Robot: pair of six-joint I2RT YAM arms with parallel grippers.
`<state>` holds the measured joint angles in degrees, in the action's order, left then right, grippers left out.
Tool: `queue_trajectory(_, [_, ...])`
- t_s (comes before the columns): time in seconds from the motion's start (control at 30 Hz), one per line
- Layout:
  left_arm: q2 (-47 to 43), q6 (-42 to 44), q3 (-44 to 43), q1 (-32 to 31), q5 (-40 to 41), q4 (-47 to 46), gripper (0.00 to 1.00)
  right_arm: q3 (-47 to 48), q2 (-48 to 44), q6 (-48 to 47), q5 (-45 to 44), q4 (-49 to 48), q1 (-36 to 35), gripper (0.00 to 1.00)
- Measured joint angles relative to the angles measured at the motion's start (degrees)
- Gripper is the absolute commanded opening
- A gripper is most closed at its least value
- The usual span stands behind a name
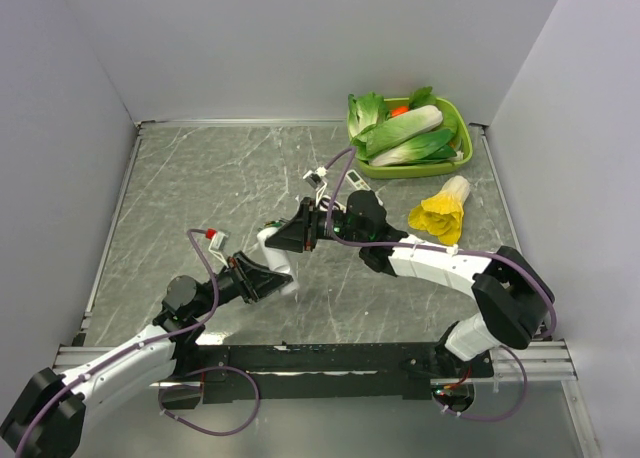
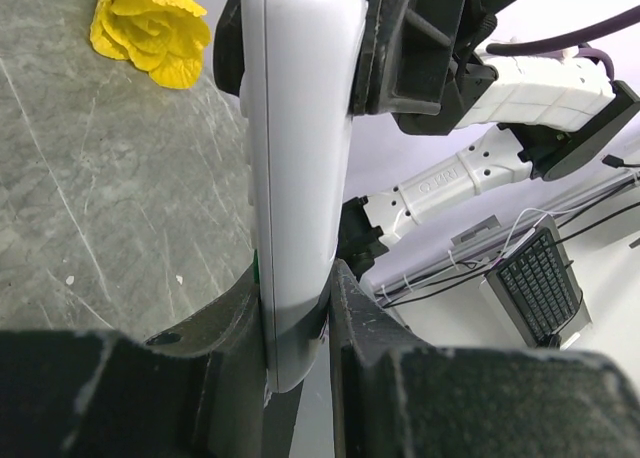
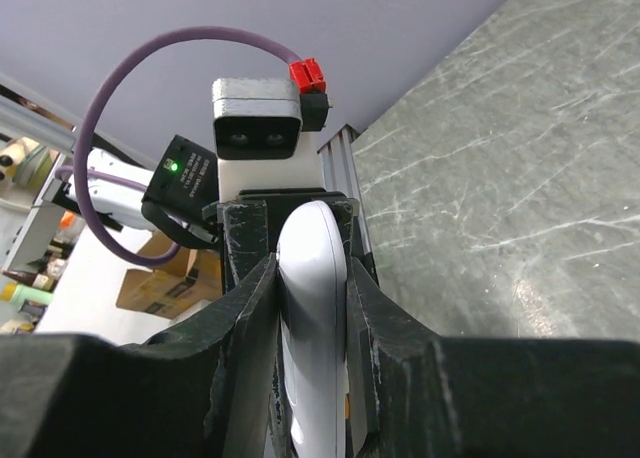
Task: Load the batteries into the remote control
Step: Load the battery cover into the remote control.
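The slim white remote control (image 1: 273,246) is held off the table between both grippers, near the middle. My left gripper (image 1: 268,275) is shut on its lower end; in the left wrist view the remote (image 2: 300,128) stands edge-on between the jaws of that gripper (image 2: 297,308). My right gripper (image 1: 300,233) is shut on the other end; in the right wrist view the remote (image 3: 312,308) sits edge-on between the jaws of that gripper (image 3: 312,278). The green batteries are partly in view by the remote's upper end in the top view.
A green tray (image 1: 462,158) of leafy vegetables stands at the back right. A yellow-leafed vegetable (image 1: 440,211) lies in front of it and shows in the left wrist view (image 2: 150,28). Grey walls enclose the marbled table (image 1: 180,198).
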<state>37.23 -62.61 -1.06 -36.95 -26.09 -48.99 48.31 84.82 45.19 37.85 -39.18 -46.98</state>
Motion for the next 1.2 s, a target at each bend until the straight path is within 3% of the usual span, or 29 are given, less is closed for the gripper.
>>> queue_trajectory(0.07, [0.0, 0.0, 0.0, 0.0, 0.0, 0.0, 0.01, -0.1, 0.0, 0.0, 0.2, -0.2, 0.0, 0.06])
queue_trajectory(0.17, [0.1, 0.0, 0.0, 0.0, -0.2, 0.0, 0.01, -0.1, 0.0, -0.1, 0.2, -0.2, 0.0, 0.33])
queue_trajectory(0.2, [0.2, 0.0, 0.0, 0.0, -0.2, 0.0, 0.01, -0.1, 0.0, -0.3, 0.2, 0.0, 0.0, 0.47])
queue_trajectory(0.3, [0.5, 0.2, 0.0, 0.0, -0.2, 0.4, 0.01, -0.1, -0.4, -1.4, 0.0, 1.0, 0.0, 0.7])
queue_trajectory(0.4, [0.9, 0.4, 0.0, 0.0, -0.2, 1.3, 0.01, -0.1, -1.9, -3.9, -1.2, 5.0, 0.0, 0.82])
queue_trajectory(0.5, [1.3, 0.4, 0.0, 0.0, 0.0, 2.3, 0.01, -0.2, -5.8, -7.1, -3.7, 10.4, 0.0, 0.89])
queue_trajectory(0.77, [2.8, 0.4, 0.0, 0.0, 0.9, 4.3, 0.01, 0.1, -17.4, -14.9, -15.3, 24.0, -0.7, 0.93])
queue_trajectory(1.0, [7.3, -0.1, 0.0, 0.0, 2.1, 4.2, 0.01, 5.0, -13.3, -17.5, -28.5, 38.1, -5.5, 0.94])
queue_trajectory(1.2, [11.1, -0.8, 0.0, -0.4, 2.6, 3.7, 0.01, 9.8, -7.0, -18.1, -34.2, 44.6, -9.8, 0.92])
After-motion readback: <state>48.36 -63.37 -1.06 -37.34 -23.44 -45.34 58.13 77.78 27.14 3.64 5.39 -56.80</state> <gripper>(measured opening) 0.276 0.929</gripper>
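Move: Pinched from opposite sides, the upright-leaning remote control has its middle about 3 cm ahead of the left hand, 1 cm left and 2 cm above; from the right hand, closed on its upper end, the middle lies some 4 cm back, 2 cm right and 3 cm below. From the right hand, the loose batteries lie on the table roughly 15 cm ahead, 4 cm left and 18 cm down, and the spare remote about 28 cm ahead and 23 cm right, equally low. Opening wide, the right fingers let go of the remote's upper end; the hand draws off about 5 cm to the right and a little up, then sinks some 8 cm and eases back left, its fingers tipping down about 30 degrees and swinging clockwise. The left hand keeps its pinch and lowers the remote about 6 cm, tilting it forward. ##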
